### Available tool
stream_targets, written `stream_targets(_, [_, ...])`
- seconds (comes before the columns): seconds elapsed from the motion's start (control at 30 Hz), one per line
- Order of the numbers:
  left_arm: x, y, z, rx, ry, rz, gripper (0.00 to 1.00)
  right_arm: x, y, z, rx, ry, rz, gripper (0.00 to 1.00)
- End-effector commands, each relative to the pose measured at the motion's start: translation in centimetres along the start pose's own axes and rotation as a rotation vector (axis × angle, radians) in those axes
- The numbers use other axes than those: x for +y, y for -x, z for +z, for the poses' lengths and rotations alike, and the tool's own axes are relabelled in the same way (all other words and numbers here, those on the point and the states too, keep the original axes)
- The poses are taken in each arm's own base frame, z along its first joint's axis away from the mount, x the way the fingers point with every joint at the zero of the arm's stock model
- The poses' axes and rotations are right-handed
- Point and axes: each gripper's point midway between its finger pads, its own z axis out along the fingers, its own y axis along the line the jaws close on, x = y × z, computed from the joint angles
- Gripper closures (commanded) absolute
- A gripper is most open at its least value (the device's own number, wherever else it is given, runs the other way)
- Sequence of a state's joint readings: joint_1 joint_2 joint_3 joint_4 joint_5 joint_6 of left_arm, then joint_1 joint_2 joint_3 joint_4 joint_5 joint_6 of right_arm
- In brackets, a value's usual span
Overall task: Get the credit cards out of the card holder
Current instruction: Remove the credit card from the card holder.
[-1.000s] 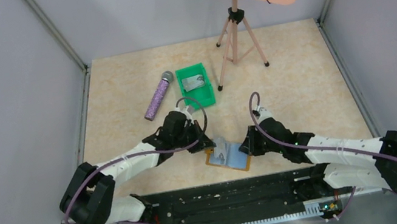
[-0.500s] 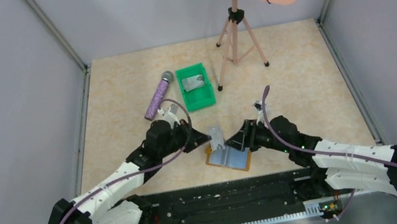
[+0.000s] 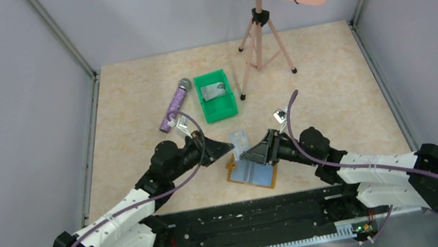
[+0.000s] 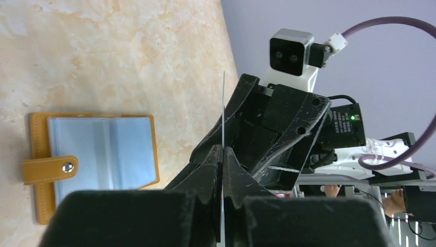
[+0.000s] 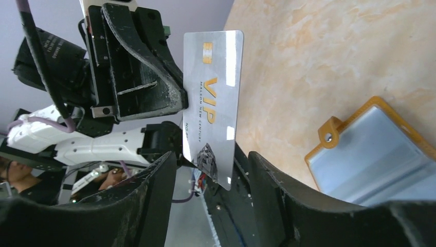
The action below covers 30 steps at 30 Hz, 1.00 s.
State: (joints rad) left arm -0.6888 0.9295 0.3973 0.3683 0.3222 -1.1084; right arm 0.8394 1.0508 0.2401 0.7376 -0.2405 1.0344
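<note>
The card holder (image 3: 254, 174) lies open on the table between both arms, tan with pale blue pockets (image 4: 103, 154) (image 5: 375, 149). Just above its far edge hangs a silvery credit card (image 3: 240, 140), with my left gripper (image 3: 229, 148) shut on it. The left wrist view shows that card edge-on (image 4: 223, 103), pinched between the jaws of the left gripper (image 4: 223, 149). My right gripper (image 3: 255, 153) faces it, open. In the right wrist view the card (image 5: 213, 98), marked VIP, stands between the spread fingers of the right gripper (image 5: 212, 159) without touching them. A second card (image 3: 216, 89) lies in the green bin.
The green bin (image 3: 207, 108) sits beyond the card holder, with a purple microphone (image 3: 174, 105) to its left. A tripod music stand (image 3: 264, 41) rises at the back right. Grey walls enclose the table on three sides.
The right gripper has opened and let go of the card holder. The left gripper, shut on the card, has drawn it up and away from the card holder, and the left arm has risen.
</note>
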Motion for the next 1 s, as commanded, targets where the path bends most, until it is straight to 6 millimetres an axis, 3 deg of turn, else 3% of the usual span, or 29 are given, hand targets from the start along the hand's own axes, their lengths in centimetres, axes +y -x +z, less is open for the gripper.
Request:
stream_targets(0.0, [-2.3, 0.4, -0.1, -0.012, -0.11, 0.025, 1.0, 2.8, 1.3, 0.1, -0.041, 0.128, -0.023, 0.53])
stream_targets(0.17, [-1.8, -0.1, 0.1, 0.015, -0.097, 0.033, 1.0, 2.5, 1.6, -0.1, -0.059, 0.114, -0.089, 0.91])
stream_targets(0.23, [-1.4, -0.4, 0.1, 0.028, -0.082, 0.04, 0.94, 2.5, 1.6, -0.3, -0.054, 0.113, -0.128, 1.0])
stream_targets(0.37, [-0.8, -0.6, -0.2, 0.06, -0.03, 0.098, 0.67, 1.8, 1.2, -1.3, -0.008, 0.089, -0.191, 1.0])
stream_targets(0.47, [-1.3, -0.5, -0.8, 0.087, -0.004, 0.166, 0.57, 1.2, 0.4, -2.4, 0.074, 0.085, -0.243, 1.0])
stream_targets(0.67, [-2.3, -1.0, -2.2, 0.149, 0.0, 0.258, 0.53, 1.7, -3.0, -4.6, 0.327, 0.164, -0.3, 1.0])
stream_targets(0.8, [-3.7, -2.6, -2.7, 0.263, -0.077, 0.285, 0.51, 2.4, -5.0, -5.9, 0.43, 0.254, -0.283, 1.0])
stream_targets(0.97, [-3.3, -4.0, -2.8, 0.378, -0.078, 0.288, 0.51, 2.6, -6.2, -6.6, 0.492, 0.305, -0.263, 1.0])
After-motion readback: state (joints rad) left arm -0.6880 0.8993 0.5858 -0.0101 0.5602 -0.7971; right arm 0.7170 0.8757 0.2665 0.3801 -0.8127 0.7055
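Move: The credit card is already clear of the holder, its left edge held in the shut left fingertips, its middle some 3 cm to that hand's right and level with it. From the open right hand, whose fingers straddle the card's near end, its middle lies about 4 cm ahead and 2 cm left, at the same height. The card holder lies open on the table about 13 cm straight below the right hand; the green box stands about 30 cm ahead and 9 cm left of that hand. The card's near end is pinched as the right fingers shut on it, rising a little; only then do the left fingers open about halfway and let go. The right hand, keeping its pinch, carries the card back about 7 cm and slightly right, sinking a little and turning some 30 degrees counter-clockwise, while the left hand draws back about 4 cm, turning clockwise. ##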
